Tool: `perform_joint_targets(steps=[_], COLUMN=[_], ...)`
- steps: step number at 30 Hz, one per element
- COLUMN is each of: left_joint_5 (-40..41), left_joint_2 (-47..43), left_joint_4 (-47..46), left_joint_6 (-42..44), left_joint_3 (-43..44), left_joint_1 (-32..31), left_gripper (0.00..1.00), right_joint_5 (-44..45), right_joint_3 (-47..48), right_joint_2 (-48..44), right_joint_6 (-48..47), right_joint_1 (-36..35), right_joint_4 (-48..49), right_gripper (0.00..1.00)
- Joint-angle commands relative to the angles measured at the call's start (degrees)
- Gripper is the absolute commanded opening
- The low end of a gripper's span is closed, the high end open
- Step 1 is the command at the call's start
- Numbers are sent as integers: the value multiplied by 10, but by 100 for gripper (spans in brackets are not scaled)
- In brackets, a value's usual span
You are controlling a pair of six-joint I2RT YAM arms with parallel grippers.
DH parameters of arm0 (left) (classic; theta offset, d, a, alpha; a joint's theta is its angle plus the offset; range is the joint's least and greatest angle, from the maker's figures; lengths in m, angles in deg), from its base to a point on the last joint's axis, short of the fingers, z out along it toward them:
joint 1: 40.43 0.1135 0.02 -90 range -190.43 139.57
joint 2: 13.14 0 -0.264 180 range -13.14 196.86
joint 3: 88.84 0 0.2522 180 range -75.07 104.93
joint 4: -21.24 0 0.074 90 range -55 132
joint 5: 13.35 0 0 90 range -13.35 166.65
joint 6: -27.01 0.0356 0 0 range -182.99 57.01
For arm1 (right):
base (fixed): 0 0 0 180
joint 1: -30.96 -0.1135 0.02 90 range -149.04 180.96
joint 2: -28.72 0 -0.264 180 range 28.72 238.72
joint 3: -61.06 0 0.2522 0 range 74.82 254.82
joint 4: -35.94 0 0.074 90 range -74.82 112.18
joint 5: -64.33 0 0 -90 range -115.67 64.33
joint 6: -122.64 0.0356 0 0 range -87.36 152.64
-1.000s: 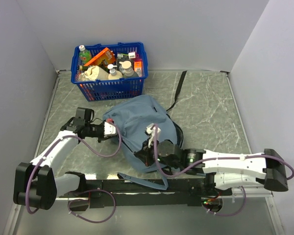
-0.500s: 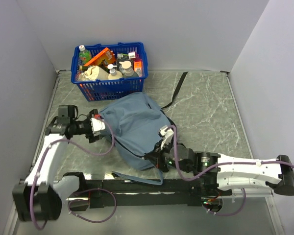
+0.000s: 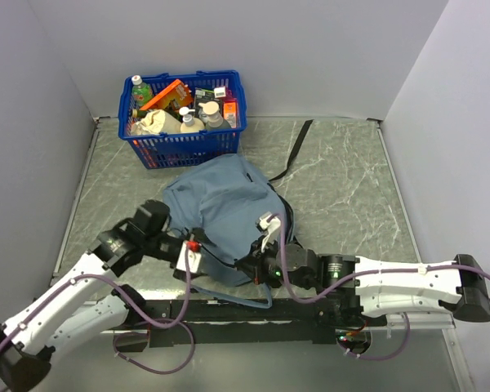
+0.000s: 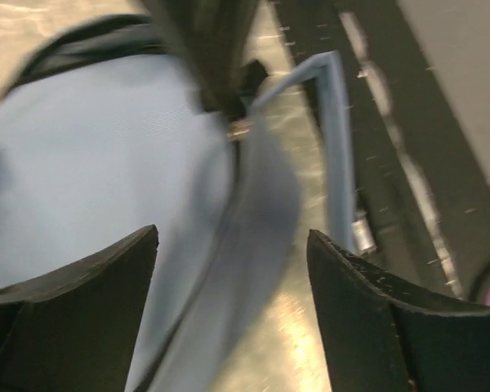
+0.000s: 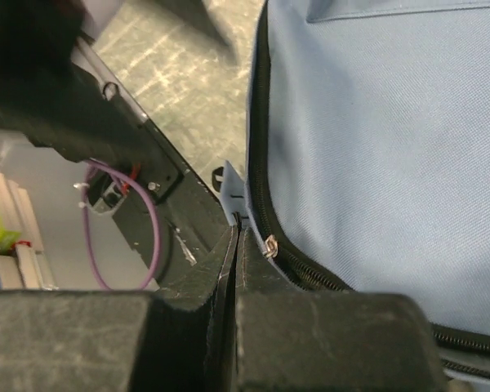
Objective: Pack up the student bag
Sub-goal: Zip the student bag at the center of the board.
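Observation:
The student bag (image 3: 220, 204), soft grey-blue fabric with a dark zipper line, lies in the middle of the table. My left gripper (image 3: 194, 260) hovers at the bag's near-left edge with its jaws wide open and nothing between them; the left wrist view shows the bag (image 4: 90, 155) and a blue strap (image 4: 336, 147) beyond the left gripper (image 4: 231, 237). My right gripper (image 3: 247, 268) sits at the bag's near edge. In the right wrist view the right gripper (image 5: 237, 229) is shut on a small blue zipper tab (image 5: 231, 196) beside the zipper of the bag (image 5: 392, 122).
A blue plastic basket (image 3: 184, 147) full of bottles and packets stands at the back left. A black strap end (image 3: 294, 155) trails toward the back wall. The black mounting rail (image 3: 229, 309) runs along the near edge, right under both grippers. Walls close in the left, right and back.
My left gripper let go of the bag's left side, opened, and swung round to the bag's near-left edge. The right gripper stayed shut and shifted slightly right; the bag settled flatter.

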Motion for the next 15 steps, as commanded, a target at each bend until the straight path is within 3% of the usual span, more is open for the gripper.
perform_joint_targets(steps=[1, 8, 15], left_joint_5=[63, 155, 161], left_joint_2=[-3, 58, 71], left_joint_4=[-123, -176, -189], left_joint_6=[-136, -155, -158], left_joint_3=[-29, -21, -38], left_joint_1=[-85, -145, -157], left_gripper=[75, 62, 46], right_joint_5=[31, 47, 51], right_joint_3=[-1, -20, -37], right_joint_2=[-41, -51, -55], right_joint_6=[26, 43, 63], right_joint_1=[-9, -13, -16], right_joint_4=[30, 31, 47], right_gripper=[0, 0, 0])
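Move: The zip pull lies about 9 cm to the left hand's right, some 5 cm below it and 1 cm back. The bag's middle is some 12 cm ahead of that hand and 8 cm to its right, and the loose blue strap some 9 cm back and 8 cm right. From the right hand, shut at the bag's corner, the pull is about 1 cm ahead, 1 cm right and 1 cm lower. The left hand goes about 4.5 cm right and 2.5 cm down towards the zip pull, fingers half closing. ##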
